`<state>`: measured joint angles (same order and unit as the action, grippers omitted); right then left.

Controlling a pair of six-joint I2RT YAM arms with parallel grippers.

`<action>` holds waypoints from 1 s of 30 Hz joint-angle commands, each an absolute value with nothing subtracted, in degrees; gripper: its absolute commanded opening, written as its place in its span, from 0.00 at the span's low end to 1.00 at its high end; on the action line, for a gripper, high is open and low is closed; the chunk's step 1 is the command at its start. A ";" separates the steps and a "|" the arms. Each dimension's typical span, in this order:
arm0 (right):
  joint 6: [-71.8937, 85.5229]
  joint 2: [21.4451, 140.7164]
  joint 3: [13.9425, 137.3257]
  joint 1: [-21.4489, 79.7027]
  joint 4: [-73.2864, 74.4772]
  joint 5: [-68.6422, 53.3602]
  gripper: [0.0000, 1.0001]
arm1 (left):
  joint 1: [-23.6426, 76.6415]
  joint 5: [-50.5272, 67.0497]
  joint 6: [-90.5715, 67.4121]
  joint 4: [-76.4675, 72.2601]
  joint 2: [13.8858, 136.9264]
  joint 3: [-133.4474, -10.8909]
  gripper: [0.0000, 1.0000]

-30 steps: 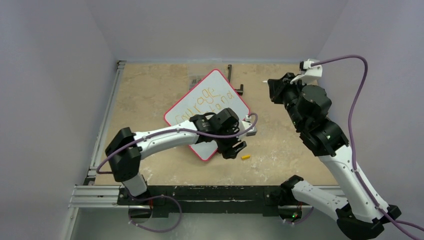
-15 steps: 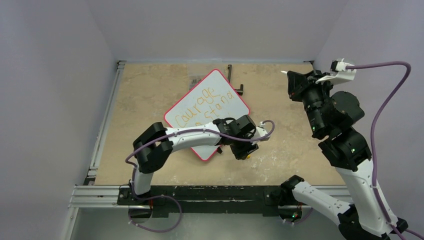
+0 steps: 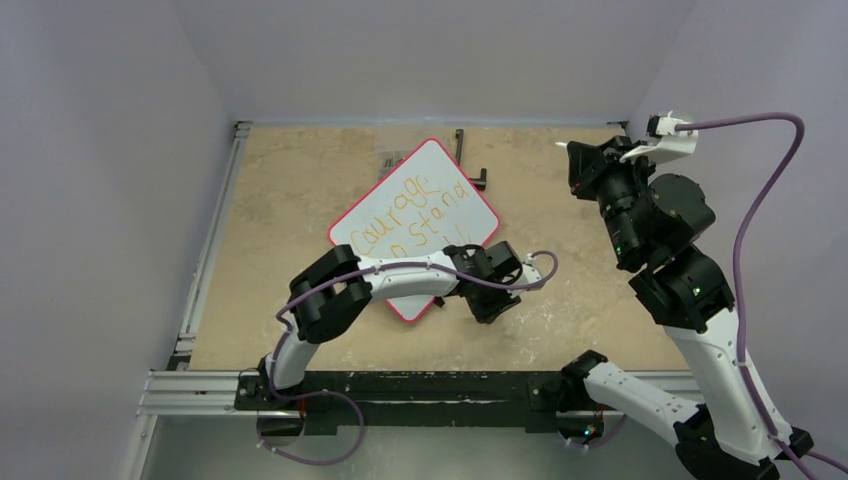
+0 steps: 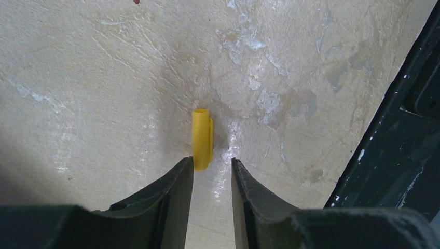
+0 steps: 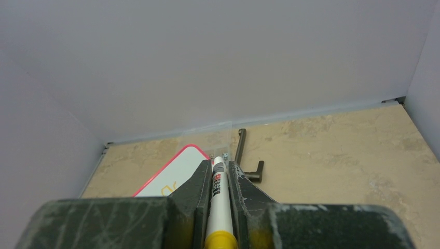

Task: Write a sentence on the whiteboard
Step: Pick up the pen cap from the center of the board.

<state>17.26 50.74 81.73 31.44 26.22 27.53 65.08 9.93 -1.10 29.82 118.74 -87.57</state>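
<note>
The whiteboard lies tilted like a diamond mid-table, red rim around a pale face. The sentence in orange-yellow reads "courage" and "stand"; my left arm hides its lowest line. My left gripper is low over the table just right of the board's near corner. Its jaws stand narrowly open in the left wrist view, with a yellow marker cap lying on the table at the left fingertip. My right gripper is raised at the back right, shut on a white marker with a yellow band. A corner of the whiteboard shows beyond it.
A black L-shaped tool lies behind the board, also the black tool in the right wrist view. Small dark clips sit by the board's far edge. The black frame rail runs right of the cap. Walls close three sides.
My left gripper has moved right off the board, dropped over the yellow cap, and its jaws have narrowed. The right arm swung back and right with the marker.
</note>
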 commanded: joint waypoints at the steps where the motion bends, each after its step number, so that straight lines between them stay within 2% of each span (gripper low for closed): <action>1: 16.78 51.08 83.50 31.35 25.57 27.57 0.00 | 65.65 8.21 -2.33 28.15 119.71 -88.05 0.31; 17: 18.41 51.98 82.98 31.37 25.62 25.96 0.00 | 65.73 7.05 -0.71 26.52 121.30 -88.22 0.35; 18: 18.44 52.03 82.97 31.33 25.66 25.99 0.00 | 65.72 7.52 -0.78 26.42 121.55 -88.32 0.34; 20: 18.42 52.03 82.93 31.38 25.71 26.20 0.00 | 65.71 8.49 -0.80 26.33 121.95 -88.18 0.24; 22: 18.42 51.99 82.68 31.38 25.75 26.40 0.00 | 65.73 9.06 -0.83 26.27 122.68 -87.86 0.12; 23: 18.46 51.88 82.52 31.38 25.75 26.49 0.00 | 65.72 9.27 -0.81 26.16 123.03 -87.46 0.03; 24: 18.53 51.79 82.35 31.38 25.73 26.54 0.00 | 65.72 9.54 -0.82 25.60 122.98 -86.75 0.00; 30: 19.53 51.75 81.09 31.37 25.67 26.58 0.00 | 65.58 10.72 -1.01 22.61 116.33 -80.27 0.00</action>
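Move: The pen cap lies just off my left fingertips, about 1 cm ahead, 2 cm to the right and 2 cm below, its length running left-right. The whiteboard's middle is some 19 cm ahead of that hand and 14 cm to its left; the black clip on its near edge is about 4 cm ahead and 9 cm left. From my right hand the cap is roughly 9 cm back, 12 cm left and 46 cm down. I ease my half-open left hand down about 1.5 cm and slightly less than 1 cm forward until the fingers straddle the nearer, left-hand part of the pen cap. I pause there, then shut the fingers and pinch the cap by its sides, sliding about 1 cm to the right as they close. ##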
